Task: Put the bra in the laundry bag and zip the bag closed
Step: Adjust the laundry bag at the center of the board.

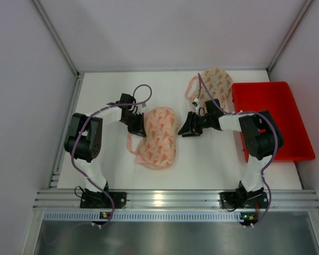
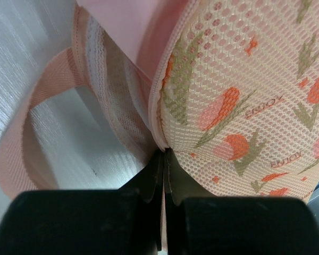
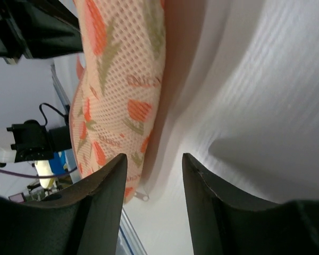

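Observation:
The laundry bag (image 1: 159, 137), a padded mesh pouch with an orange tulip print, lies mid-table. Out of its left side trails its own pink strap loop (image 2: 21, 143); the bra shows as smooth pink cloth at the opening in the left wrist view. My left gripper (image 1: 140, 127) is shut on the bag's left rim (image 2: 160, 122), its jaws pressed together on the seam. My right gripper (image 1: 183, 130) stands open just off the bag's right side, low over the table, with nothing between its fingers. The bag (image 3: 122, 79) and its small metal zip pull (image 3: 141, 196) show past the right gripper's left finger.
A red bin (image 1: 276, 122) stands at the right, next to the right arm. A second tulip-print mesh piece (image 1: 217, 82) with a pink strap lies at the back. White walls close in the left, back and right sides.

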### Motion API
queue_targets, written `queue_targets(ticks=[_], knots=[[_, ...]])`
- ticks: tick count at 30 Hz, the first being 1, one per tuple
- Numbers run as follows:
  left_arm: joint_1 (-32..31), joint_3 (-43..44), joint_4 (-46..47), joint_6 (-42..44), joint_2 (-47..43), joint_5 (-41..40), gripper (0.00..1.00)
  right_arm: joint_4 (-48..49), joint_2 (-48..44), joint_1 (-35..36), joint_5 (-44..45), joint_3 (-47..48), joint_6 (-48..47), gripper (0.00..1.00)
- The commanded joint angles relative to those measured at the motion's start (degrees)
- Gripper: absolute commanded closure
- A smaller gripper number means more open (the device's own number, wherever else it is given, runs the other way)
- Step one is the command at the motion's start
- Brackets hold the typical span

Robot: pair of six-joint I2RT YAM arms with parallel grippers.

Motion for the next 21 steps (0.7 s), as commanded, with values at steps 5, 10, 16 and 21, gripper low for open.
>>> queue_targets(ticks=[5,10,16,21], knots=[[0.26,-0.74,-0.52,3.24,5.72,-6.64,1.0,26.56,6.67,1.98,-3.24,-3.0,14.64,0.57],[0.44,-0.3,-0.78,3.33,5.9,-6.11,1.0,39.01,10.55,2.94,-4.64,-4.75,20.89,0.58],[1.14,0.4,-1.05,2.62,6.6,-4.89,1.0,55.66,15.39,4.53,-8.07,-5.72,35.04,0.66],[1.84,0.31,-1.31,2.36,5.29,-4.88,1.0,51.13,11.71,4.53,-7.55,-6.51,33.48,1.0]])
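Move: The right hand, half open and pointing left and down, has the laundry bag's right edge about 5 cm to its left, level fore and aft and some 1 cm lower; the bag's loose strap is about 20 cm left and 4 cm back. A second flowered bag lies some 18 cm ahead and 12 cm to its right. From the left hand, already pinching the bag's left edge, that right edge is about 11 cm to the right, straight across. The right hand slides left about 5 cm to the laundry bag's right edge, sinking about a centimetre on the way, while its fingertips tilt up some 20 degrees so the fingers lie flatter; near the end it shuts its half-open fingers and pinches the mesh along that edge. Opposite it, the left hand stays in place with its fingers shut and keeps its pinch on the left edge. ##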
